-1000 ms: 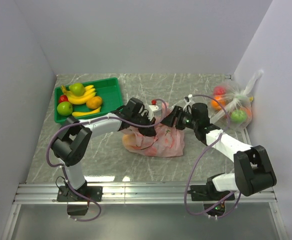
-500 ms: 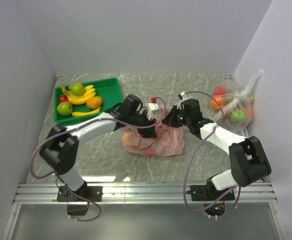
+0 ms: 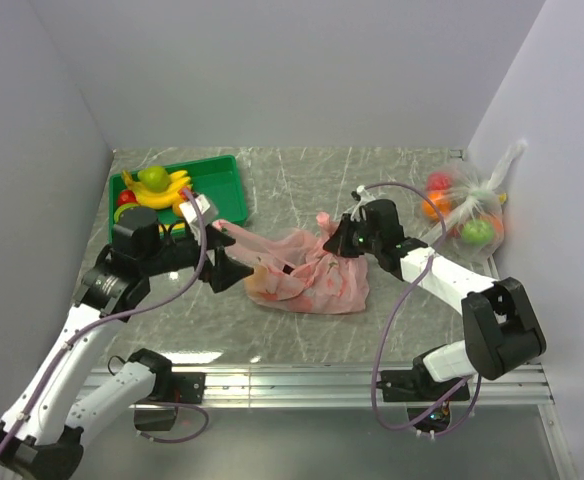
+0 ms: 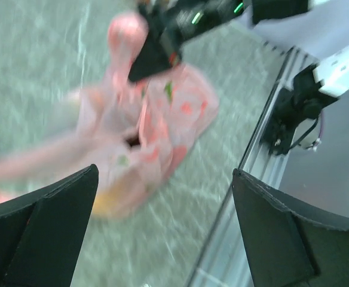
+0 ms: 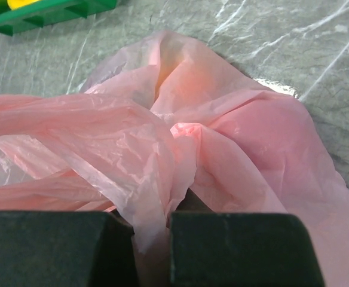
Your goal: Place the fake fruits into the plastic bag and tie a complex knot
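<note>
The pink plastic bag (image 3: 307,275) lies crumpled mid-table, with one handle (image 3: 257,243) stretched out to the left. My right gripper (image 3: 340,240) is shut on a bunched fold of the bag (image 5: 240,137) at its right top. The handles fold over each other just in front of the right gripper (image 5: 150,239); whether they form a knot I cannot tell. My left gripper (image 3: 227,268) stands open to the left of the bag (image 4: 156,125), nothing between its fingers (image 4: 49,233). More fake fruits (image 3: 157,188) lie in the green tray (image 3: 222,180).
A clear bag of fruits (image 3: 467,212) leans in the back right corner by the wall. The green tray's edge (image 5: 43,15) shows behind the pink bag. The table's metal rail (image 4: 252,155) runs along the near edge.
My left gripper has opened, let go of the bag and drawn back left toward the tray. My right gripper has shut on the bag's top.
</note>
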`<state>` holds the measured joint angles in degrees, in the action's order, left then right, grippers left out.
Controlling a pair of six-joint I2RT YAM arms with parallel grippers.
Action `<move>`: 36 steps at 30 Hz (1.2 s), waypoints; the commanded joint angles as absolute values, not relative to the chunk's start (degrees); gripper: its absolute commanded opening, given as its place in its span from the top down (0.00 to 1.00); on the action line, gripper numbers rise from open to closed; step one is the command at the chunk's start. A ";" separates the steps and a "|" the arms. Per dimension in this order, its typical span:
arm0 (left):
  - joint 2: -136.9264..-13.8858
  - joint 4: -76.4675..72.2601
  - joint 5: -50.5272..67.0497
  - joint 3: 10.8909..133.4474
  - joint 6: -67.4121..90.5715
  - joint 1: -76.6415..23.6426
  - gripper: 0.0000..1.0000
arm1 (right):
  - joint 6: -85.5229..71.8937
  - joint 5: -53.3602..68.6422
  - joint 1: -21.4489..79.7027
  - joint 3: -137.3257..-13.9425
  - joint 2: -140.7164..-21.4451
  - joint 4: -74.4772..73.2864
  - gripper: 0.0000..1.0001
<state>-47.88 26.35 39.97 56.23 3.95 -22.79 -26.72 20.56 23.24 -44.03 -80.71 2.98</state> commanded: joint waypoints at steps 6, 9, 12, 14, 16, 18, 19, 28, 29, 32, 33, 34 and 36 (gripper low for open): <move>-54.83 36.29 36.18 55.01 13.97 -16.36 0.01 | -22.59 20.39 25.31 -46.49 -79.01 1.93 1.00; -56.25 35.08 37.79 51.62 20.81 -15.82 0.01 | -22.24 20.30 25.66 -47.11 -79.19 1.58 1.00; -53.97 26.40 36.75 45.73 27.41 -15.82 0.01 | -21.71 20.83 25.93 -47.55 -79.28 1.49 1.00; -52.39 18.94 36.03 42.64 30.74 -15.91 0.01 | -20.92 21.35 26.28 -47.64 -78.93 1.41 1.00; -53.17 10.04 33.42 39.91 33.03 -16.69 0.01 | -19.25 21.88 26.80 -47.55 -78.66 1.41 1.00; -56.76 7.48 30.77 39.81 35.76 -17.31 0.01 | -17.76 22.59 27.16 -47.64 -78.57 1.14 1.00; -58.17 6.08 30.50 40.08 36.64 -17.31 0.01 | -17.14 22.94 27.25 -47.72 -78.57 1.06 1.00; -65.47 -1.58 19.26 43.15 40.08 -23.02 0.01 | -13.36 28.64 28.74 -47.11 -78.22 1.67 1.00; -66.78 -4.11 18.38 42.89 39.90 -23.03 0.01 | -12.92 29.09 28.74 -47.20 -78.22 1.67 1.00; -70.03 -10.77 18.36 41.75 39.46 -23.03 0.01 | -11.34 29.71 28.83 -47.11 -78.40 1.32 1.00; -70.83 -12.72 18.72 41.49 39.55 -23.03 0.01 | -10.73 29.79 28.74 -47.11 -78.49 1.14 1.00; -71.71 -14.40 20.29 41.14 39.81 -23.03 0.01 | -10.37 29.79 28.83 -47.11 -78.57 0.97 1.00; -74.17 -19.76 22.23 40.52 40.43 -23.20 0.01 | -9.50 29.88 28.74 -47.28 -78.66 0.70 1.00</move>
<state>-72.14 -8.12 21.10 40.58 39.03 -22.96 -12.38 28.21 28.32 -45.10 -80.36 1.15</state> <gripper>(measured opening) 0.993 0.009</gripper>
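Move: The bag's loose pink handle trails in the air ahead of and below the left hand, its middle about 13 cm ahead, 3 cm right and 18 cm down; the bunched neck in the right fingers is roughly 12 cm ahead and 19 cm right. The fruit-filled bag body sits about 5 cm ahead and 14 cm right, the green tray 24 cm ahead and 17 cm left. From the right hand, the handle is some 16 cm left, 1 cm ahead; the body 8 cm back, 5 cm left. The loose handle is met by the empty left hand, which drops some 12 cm first, then reaches about 9 cm forward nearly level, fingers wide open, rolling as it swings counter-clockwise about 30 degrees. The right hand keeps its pinch on the bunched neck and eases it about 5 cm back and left towards the handle, turning roughly 20 degrees counter-clockwise. ##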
